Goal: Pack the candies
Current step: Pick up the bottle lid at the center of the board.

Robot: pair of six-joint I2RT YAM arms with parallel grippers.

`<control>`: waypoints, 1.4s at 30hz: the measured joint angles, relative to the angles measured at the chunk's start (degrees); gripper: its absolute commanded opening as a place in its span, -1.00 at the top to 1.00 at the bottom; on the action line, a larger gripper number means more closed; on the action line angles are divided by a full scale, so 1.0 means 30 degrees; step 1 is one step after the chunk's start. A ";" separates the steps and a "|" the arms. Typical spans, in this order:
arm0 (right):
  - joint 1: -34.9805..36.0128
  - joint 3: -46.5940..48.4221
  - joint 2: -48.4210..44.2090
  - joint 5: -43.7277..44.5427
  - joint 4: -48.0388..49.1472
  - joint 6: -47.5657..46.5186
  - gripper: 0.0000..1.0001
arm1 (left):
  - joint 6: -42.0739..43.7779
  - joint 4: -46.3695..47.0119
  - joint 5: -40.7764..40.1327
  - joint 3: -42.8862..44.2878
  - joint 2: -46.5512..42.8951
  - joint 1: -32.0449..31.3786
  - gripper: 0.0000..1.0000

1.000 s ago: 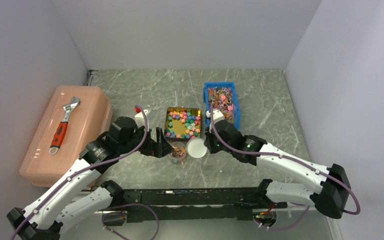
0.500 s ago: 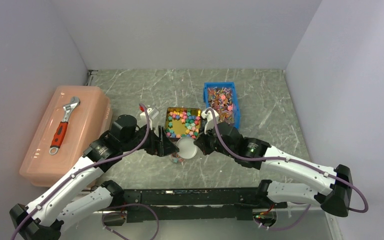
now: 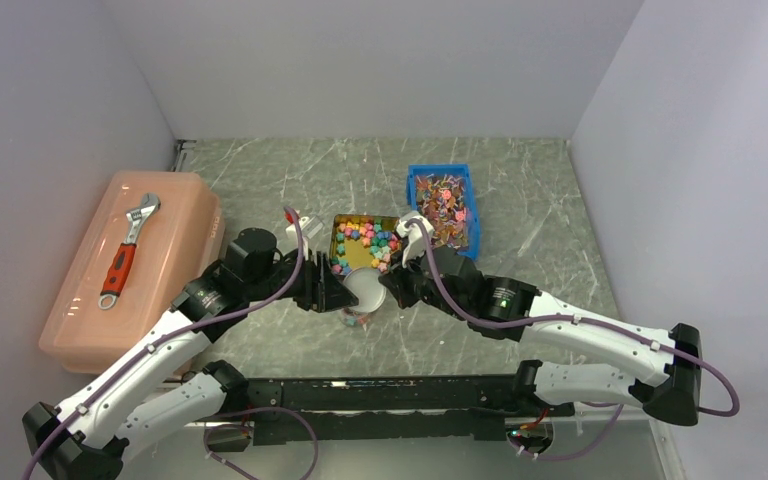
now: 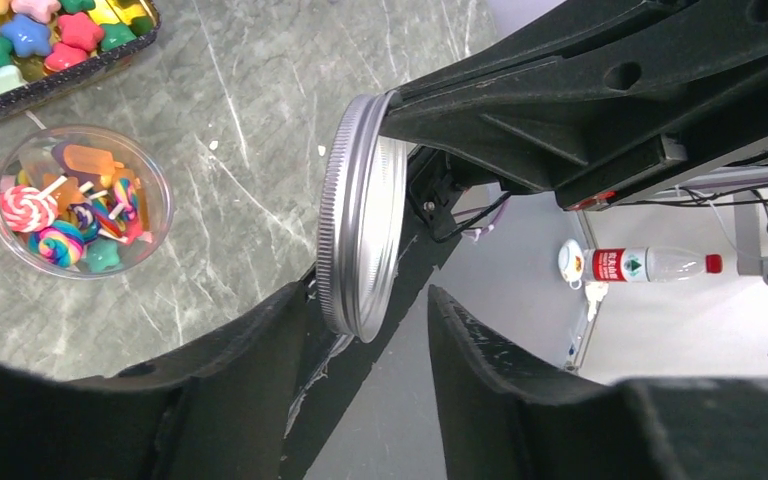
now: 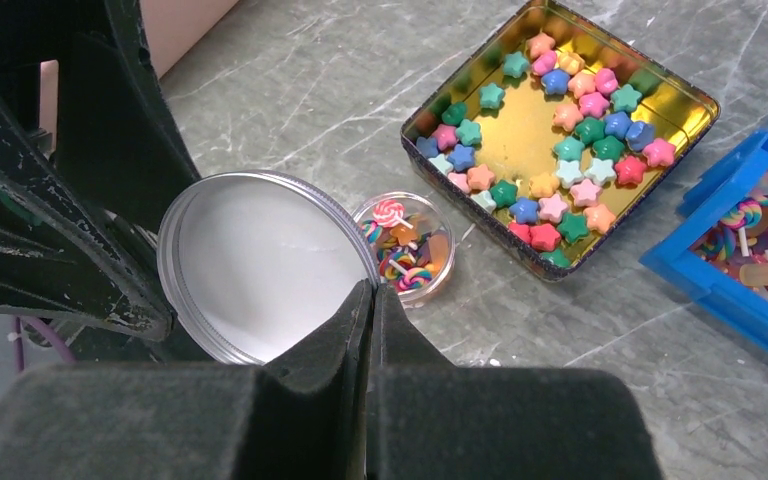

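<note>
The candies [image 3: 368, 243] are small pastel stars in a gold square tin [image 3: 337, 240]; they also show in the right wrist view [image 5: 550, 130]. A small clear jar [image 3: 357, 318] with lollipop sweets stands in front of the tin and shows in both wrist views [image 4: 80, 200] [image 5: 410, 245]. My right gripper [image 3: 388, 285] [image 5: 372, 292] is shut on the rim of a silver lid [image 3: 365, 290] [image 5: 250, 260], held tilted above the jar. My left gripper [image 3: 335, 292] [image 4: 370, 300] is open, with the lid's edge [image 4: 360, 220] between its fingers.
A blue bin [image 3: 412, 200] of lollipop sweets stands right of the tin and shows in the right wrist view [image 5: 720, 290]. A pink lidded box [image 3: 150, 290] with a red-handled wrench [image 3: 128, 250] on it sits at the left. Grey walls enclose the table.
My right gripper has carried the lid left, from beside the jar to over it and between the left gripper's fingers. The left gripper has shifted slightly toward it.
</note>
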 measured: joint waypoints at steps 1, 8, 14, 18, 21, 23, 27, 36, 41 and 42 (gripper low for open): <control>0.0044 0.0007 0.0022 0.0058 0.0015 -0.0007 1.00 | -0.0066 0.0036 0.0066 0.0000 0.0000 0.0000 0.03; 0.0270 0.0036 0.0087 0.0510 0.0007 -0.0051 1.00 | -0.0189 0.0270 0.0350 -0.0109 -0.0036 0.0000 0.32; 0.0393 0.0036 0.0095 0.0809 -0.0015 -0.0058 1.00 | -0.0262 0.0335 0.0342 -0.0270 -0.0073 0.0044 0.72; 0.0444 0.0036 0.0095 0.0889 -0.0015 -0.0066 1.00 | -0.0277 0.0321 0.0342 -0.0284 -0.0109 0.0095 0.94; 0.0466 0.0036 0.0087 0.0882 0.0000 -0.0066 0.96 | -0.0277 0.0306 0.0335 -0.0284 -0.0168 0.0095 1.00; 0.0481 0.0036 0.0073 0.0874 0.0000 -0.0066 0.76 | -0.0262 0.0277 0.0299 -0.0284 -0.0182 0.0087 1.00; 0.0481 0.0036 -0.0022 0.0801 -0.0022 -0.0102 0.38 | -0.0146 0.0036 0.0124 -0.0284 -0.0182 0.0087 1.00; 0.0481 -0.0328 -0.1581 0.0918 -0.0102 -0.0102 -0.10 | 0.1158 -0.2142 -0.2127 0.0087 0.0051 -0.0168 1.00; 0.0437 -0.0517 -0.1982 0.1064 -0.0248 0.0262 -0.19 | 0.2259 -0.4175 -0.5479 0.1763 0.1107 -0.2506 1.00; 0.0299 -0.0561 -0.1974 0.1013 -0.0306 0.0415 -0.19 | 0.2419 -0.4517 -0.6193 0.2113 0.1304 -0.3118 1.00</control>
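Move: The bottle lid is already held up by its rim in the right hand, its middle about 4 cm to that hand's left and 1 cm back; from the left hand it is roughly 3 cm right, 2 cm forward and 1 cm lower, its near edge between the open fingers. The candy-filled bottle stands on the table 5 cm ahead of the left hand, 1 cm right and some 14 cm down; the star-candy tray is about 17 cm ahead, 2 cm right and 16 cm below. The lid changes hands in the air: while the right hand keeps its pinch, the left stays nearly in place and closes on the opposite rim. The right fingers then open, let go and back off about 2 cm up and to the right. The left sinks some 3 cm with the lid towards the bottle, easing slightly left and tipping its fingertips down by about 15 degrees. ##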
